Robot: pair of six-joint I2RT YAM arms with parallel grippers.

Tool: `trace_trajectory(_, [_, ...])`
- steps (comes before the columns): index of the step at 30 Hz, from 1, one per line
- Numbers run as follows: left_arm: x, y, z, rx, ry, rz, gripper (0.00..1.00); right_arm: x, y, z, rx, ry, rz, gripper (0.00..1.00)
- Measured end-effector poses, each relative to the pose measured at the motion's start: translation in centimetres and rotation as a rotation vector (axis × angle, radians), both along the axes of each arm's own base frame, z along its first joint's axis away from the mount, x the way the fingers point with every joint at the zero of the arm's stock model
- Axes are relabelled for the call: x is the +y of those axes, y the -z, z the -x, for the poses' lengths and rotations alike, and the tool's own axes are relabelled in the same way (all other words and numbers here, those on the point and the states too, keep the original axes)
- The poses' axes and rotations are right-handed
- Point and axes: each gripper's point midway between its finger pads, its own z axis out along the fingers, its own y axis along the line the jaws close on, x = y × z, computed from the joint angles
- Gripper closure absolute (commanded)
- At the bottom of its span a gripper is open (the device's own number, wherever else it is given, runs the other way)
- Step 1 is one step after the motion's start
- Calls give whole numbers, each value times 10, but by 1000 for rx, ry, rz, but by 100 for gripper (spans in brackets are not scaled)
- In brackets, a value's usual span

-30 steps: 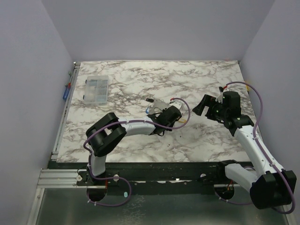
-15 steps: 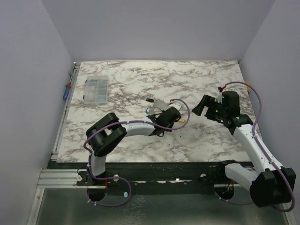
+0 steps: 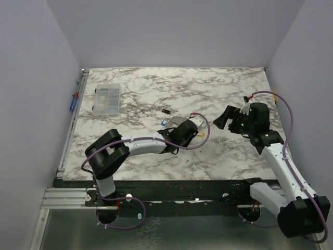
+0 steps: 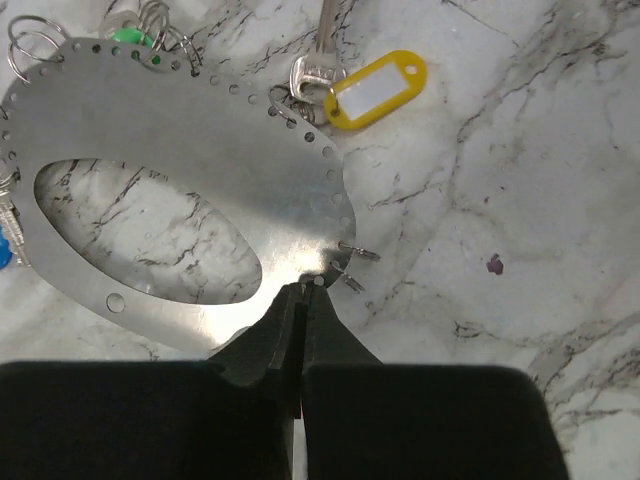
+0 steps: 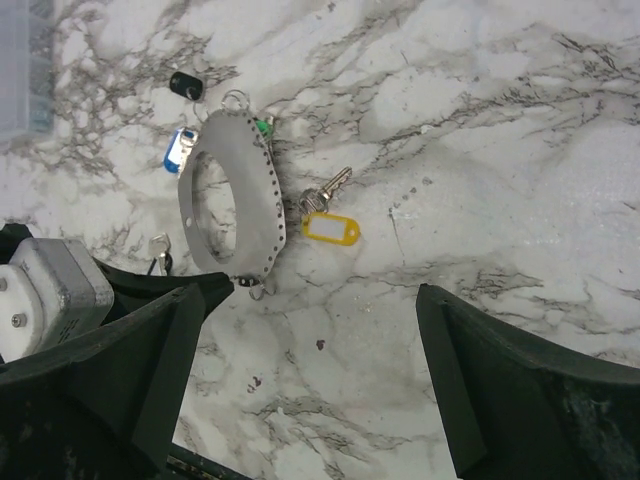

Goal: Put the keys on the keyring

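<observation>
The keyring (image 4: 240, 160) is a flat silvery oval plate with holes round its rim, lying on the marble. It also shows in the right wrist view (image 5: 262, 200). My left gripper (image 4: 305, 285) is shut, its tips pinching the plate's near rim beside a small split ring (image 4: 350, 265). A silver key (image 4: 318, 60) with a yellow tag (image 4: 375, 88) lies just off the plate. A green-headed key (image 4: 130, 38) and a blue tag (image 5: 180, 148) sit at its rim. My right gripper (image 5: 310, 340) is open and empty, held above the table to the right (image 3: 227, 119).
A clear compartment box (image 3: 106, 99) stands at the far left. A black fob (image 5: 186, 85) lies beyond the plate, and another small key (image 5: 160, 245) lies beside my left wrist. Purple cables loop over both arms.
My left arm's elbow has swung left and toward the near edge, and its wrist has shifted slightly left. The right arm has barely moved.
</observation>
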Motion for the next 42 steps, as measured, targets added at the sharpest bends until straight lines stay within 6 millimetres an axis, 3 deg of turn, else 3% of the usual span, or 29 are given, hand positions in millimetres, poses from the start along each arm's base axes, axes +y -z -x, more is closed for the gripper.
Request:
trace_trajectory(13, [29, -84, 36, -129, 231, 90, 100, 37, -68, 24, -393, -242, -148, 4])
trace_trajectory(23, [50, -155, 63, -261, 359, 204, 100, 76, -96, 52, -595, -530, -256, 16])
trace_trajectory(28, [55, -173, 75, -280, 402, 242, 100, 103, -104, 81, -651, -716, -309, 20])
trace_trajectory(33, [58, -183, 86, -278, 438, 276, 100, 121, -108, 105, -696, -857, -321, 30])
trace_trajectory(42, [57, -208, 104, -282, 498, 371, 100, 141, -102, 114, -738, -986, -318, 32])
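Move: The left fingers are already shut on the metal plate's near edge; its middle lies about 6 cm ahead, 2 cm left and slightly below. The yellow tag lies some 4 cm ahead of the left hand and 6 cm right; the loose key about level ahead, 11 cm left. From the wide-open right hand, the plate is roughly 15 cm left, 3 cm ahead and 14 cm below. Left hoists the gripped plate some 20 cm and back; right swings left, back and up towards it, narrowing. ##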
